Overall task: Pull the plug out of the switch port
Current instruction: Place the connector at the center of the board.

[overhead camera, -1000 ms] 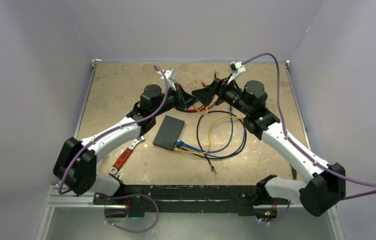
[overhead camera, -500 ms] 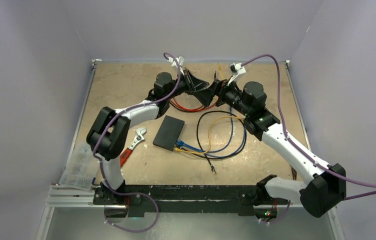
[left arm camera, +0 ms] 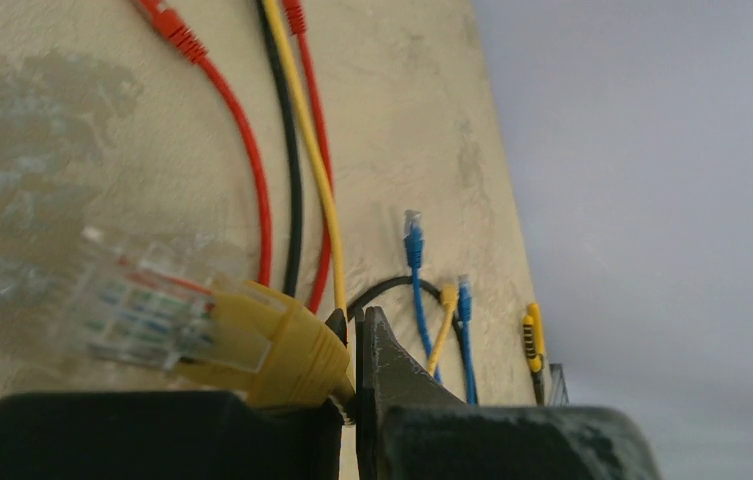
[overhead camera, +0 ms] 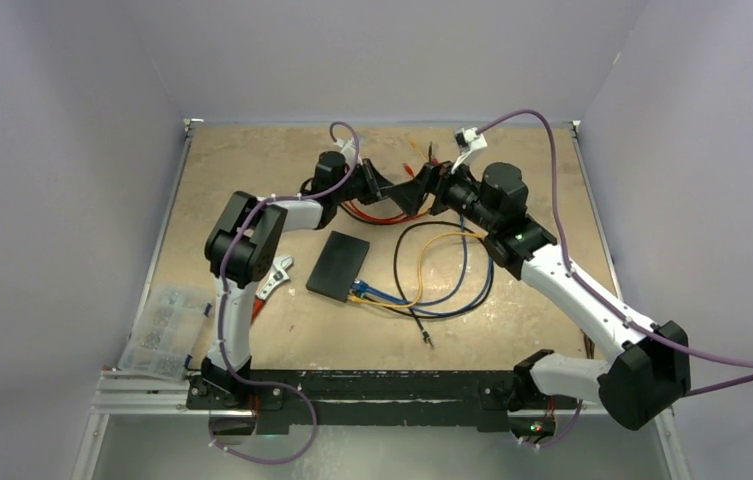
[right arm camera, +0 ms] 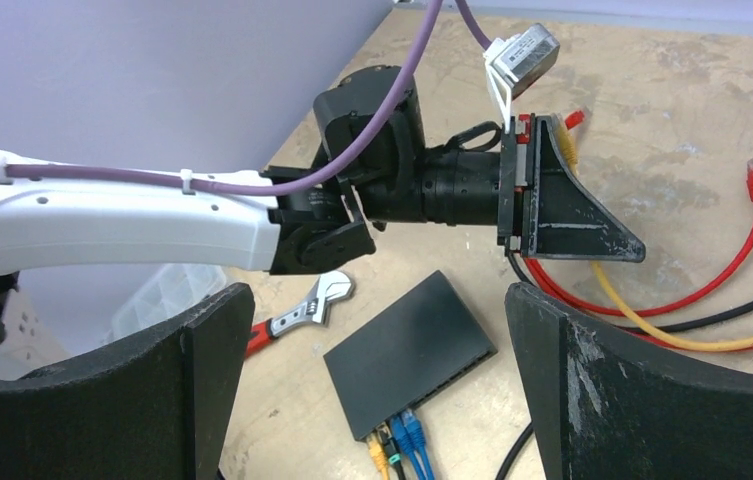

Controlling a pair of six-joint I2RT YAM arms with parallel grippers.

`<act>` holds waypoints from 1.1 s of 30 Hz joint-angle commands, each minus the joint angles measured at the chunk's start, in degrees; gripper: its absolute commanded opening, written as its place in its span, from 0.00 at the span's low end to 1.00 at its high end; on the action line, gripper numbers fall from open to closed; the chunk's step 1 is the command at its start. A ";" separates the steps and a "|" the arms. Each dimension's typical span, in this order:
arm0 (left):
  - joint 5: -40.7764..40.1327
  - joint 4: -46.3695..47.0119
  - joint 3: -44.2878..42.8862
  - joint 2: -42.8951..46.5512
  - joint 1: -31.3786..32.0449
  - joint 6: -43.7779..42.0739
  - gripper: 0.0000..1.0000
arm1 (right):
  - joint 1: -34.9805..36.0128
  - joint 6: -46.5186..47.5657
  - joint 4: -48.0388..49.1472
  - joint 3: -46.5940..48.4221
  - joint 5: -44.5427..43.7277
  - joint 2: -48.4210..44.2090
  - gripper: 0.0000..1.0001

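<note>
The switch (overhead camera: 339, 265) is a flat black box lying mid-table; it also shows in the right wrist view (right arm camera: 412, 350). Several plugs (right arm camera: 397, 440) sit in its near edge: yellow, black, two blue. My left gripper (overhead camera: 392, 190) hovers beyond the switch; in the left wrist view it (left arm camera: 352, 330) is shut on a yellow cable just behind a loose yellow plug (left arm camera: 202, 325) with a clear tip. My right gripper (overhead camera: 424, 183) faces it, and in the right wrist view it (right arm camera: 377, 295) is wide open and empty, high above the switch.
Red, black and yellow cables (overhead camera: 377, 213) lie under the grippers; black, blue and yellow loops (overhead camera: 452, 270) lie right of the switch. A red-handled wrench (overhead camera: 264, 290) lies left of it. A clear plastic parts box (overhead camera: 162, 325) sits at the near left edge.
The left arm has folded up and inward, uncovering the parts box but partly covering the wrench. Its gripper stayed beyond the switch, but moved much lower. The right arm barely moved.
</note>
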State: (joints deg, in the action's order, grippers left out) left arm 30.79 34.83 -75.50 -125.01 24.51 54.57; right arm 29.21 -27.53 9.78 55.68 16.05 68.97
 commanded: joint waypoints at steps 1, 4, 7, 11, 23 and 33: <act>-3.96 -15.23 -4.91 4.13 0.19 -10.65 0.00 | 0.00 1.18 -0.37 -0.09 0.84 0.43 0.99; -6.12 -23.83 -8.94 3.92 0.01 -15.08 0.03 | 0.02 1.23 -0.63 0.05 1.63 1.01 0.99; -8.75 -30.92 -12.73 3.35 0.01 -18.70 0.11 | -0.02 1.16 -0.64 0.00 2.11 1.40 0.99; -13.64 -39.09 -16.25 3.78 0.01 -23.15 0.19 | 0.01 1.47 -1.08 0.19 2.27 1.76 0.99; -27.12 -50.03 -20.47 9.14 0.25 -33.15 0.45 | 0.02 2.87 -2.33 0.04 2.18 2.68 0.99; -36.40 -51.45 -6.12 26.85 1.16 -36.20 0.67 | -0.02 2.46 -3.20 -2.46 4.21 2.79 0.99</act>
State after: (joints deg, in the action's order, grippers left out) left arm -1.48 -16.03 -88.49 -107.87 25.39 20.34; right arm 29.21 -25.45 6.76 54.81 17.82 72.49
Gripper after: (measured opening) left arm 0.648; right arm 0.985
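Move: The left hand still holds the yellow plug; its bare spot on the board lies about 2 cm ahead, 2 cm left and 4 cm below. One red plug lies some 10 cm to that hand's left, level with it; another about 6 cm right and 4 cm ahead; the switch roughly 17 cm back and 9 cm left. From the open right hand the spot is about 15 cm ahead, 10 cm left and 25 cm below. Left hand dips, lets go of the yellow plug and rolls away left 11 cm, rising; right hand sinks. ##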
